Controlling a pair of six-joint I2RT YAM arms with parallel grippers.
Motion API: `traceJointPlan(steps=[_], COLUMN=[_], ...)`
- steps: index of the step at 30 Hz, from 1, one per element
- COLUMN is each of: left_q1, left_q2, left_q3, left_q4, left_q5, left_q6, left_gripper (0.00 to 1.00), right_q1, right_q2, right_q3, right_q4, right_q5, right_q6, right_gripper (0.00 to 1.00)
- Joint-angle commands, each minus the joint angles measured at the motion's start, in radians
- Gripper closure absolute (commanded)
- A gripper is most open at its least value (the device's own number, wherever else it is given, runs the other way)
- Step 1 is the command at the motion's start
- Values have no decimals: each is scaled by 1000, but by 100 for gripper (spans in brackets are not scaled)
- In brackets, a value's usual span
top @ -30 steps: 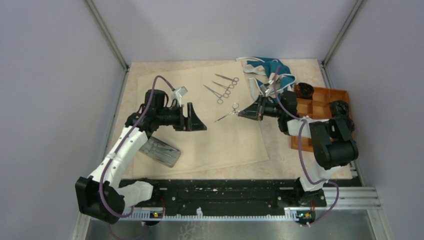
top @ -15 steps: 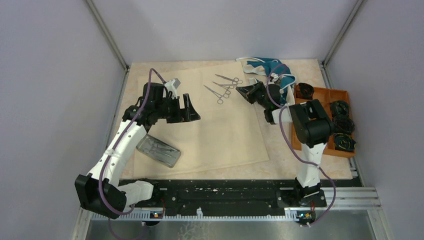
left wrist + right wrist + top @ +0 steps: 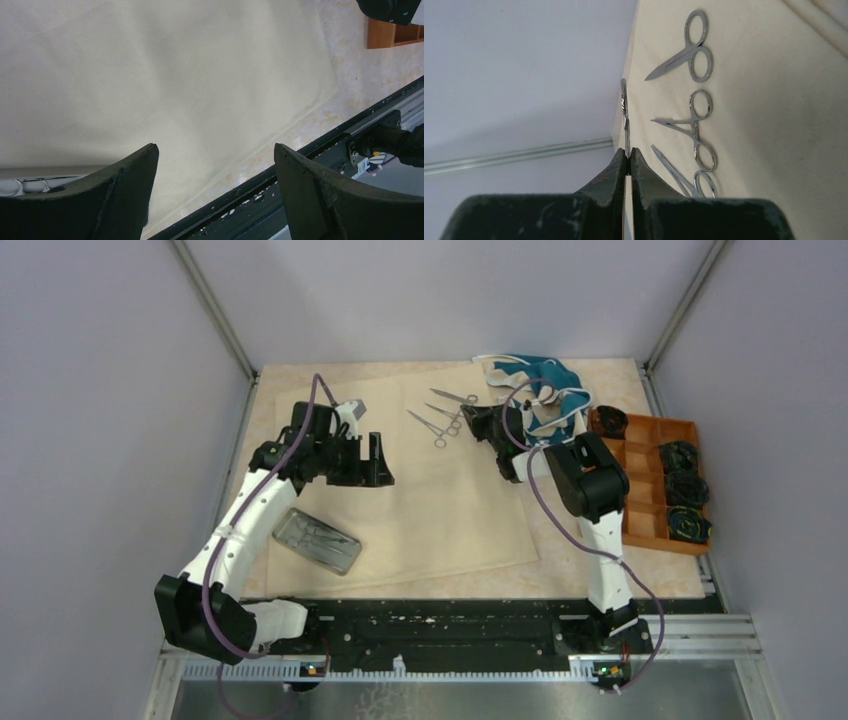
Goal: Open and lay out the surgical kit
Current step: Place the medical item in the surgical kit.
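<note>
The beige cloth wrap (image 3: 440, 510) lies spread flat on the table. Three silver ring-handled instruments (image 3: 445, 412) lie in a row at its far side, and the right wrist view shows them as scissors (image 3: 689, 50) and two forceps (image 3: 696, 127). Just right of that row, my right gripper (image 3: 472, 420) is shut on another thin silver instrument (image 3: 625, 112), seen edge-on and sticking out past the fingertips (image 3: 619, 160). The small steel tray (image 3: 318, 540) rests at the cloth's near left edge. My left gripper (image 3: 383, 462) hovers open over the cloth's left half, holding nothing (image 3: 215, 147).
Teal-and-white fabric (image 3: 540, 380) is bunched at the back right, behind my right gripper. An orange-brown compartment tray (image 3: 655, 422) with dark items stands along the right edge. The black base rail (image 3: 450, 625) runs along the near edge.
My right gripper carried its instrument from the cloth's middle back to the row of laid-out instruments. My left gripper drifted slightly back and left, still open.
</note>
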Motion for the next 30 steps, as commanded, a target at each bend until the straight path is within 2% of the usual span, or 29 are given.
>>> traceJointPlan(steps=[1,14,30], left_q1=[-4,-45,-67], left_q2=[-21,-44,-65], left_q3=[20,-2,-15], left_q4=[-11,-13,-15], left_q5=[-39,-75,-94], left_q6=[50,80,92], left_gripper=[9,8,8], right_q1=[24,75,92], right_q2=[34,88,105], right_q3=[54,111,66], right_q4=[-15,-71,-49], right_q5=[144,211,233], right_q6=[78,169,221], right_gripper=[100,100,100])
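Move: The middle forceps in the laid-out row lie some 4 cm ahead of the right hand, 4 cm to its left and about 8 cm below. The hand still holds another instrument above the cloth. At the same depth below, the scissors are about 9 cm ahead and 2 cm left, and the left forceps about 9 cm left and 1 cm ahead. From the left hand the middle forceps are roughly 28 cm ahead, 14 cm right and 19 cm below. The held instrument is lowered towards the middle forceps, the right hand sinking about 5 cm in two stages. Between them the hand slides left, ending some 2 cm left of where it began, after first edging slightly forward and right. The wrist turns some 10 degrees clockwise and tips the fingers down about as much, while the shut fingers keep their hold. ##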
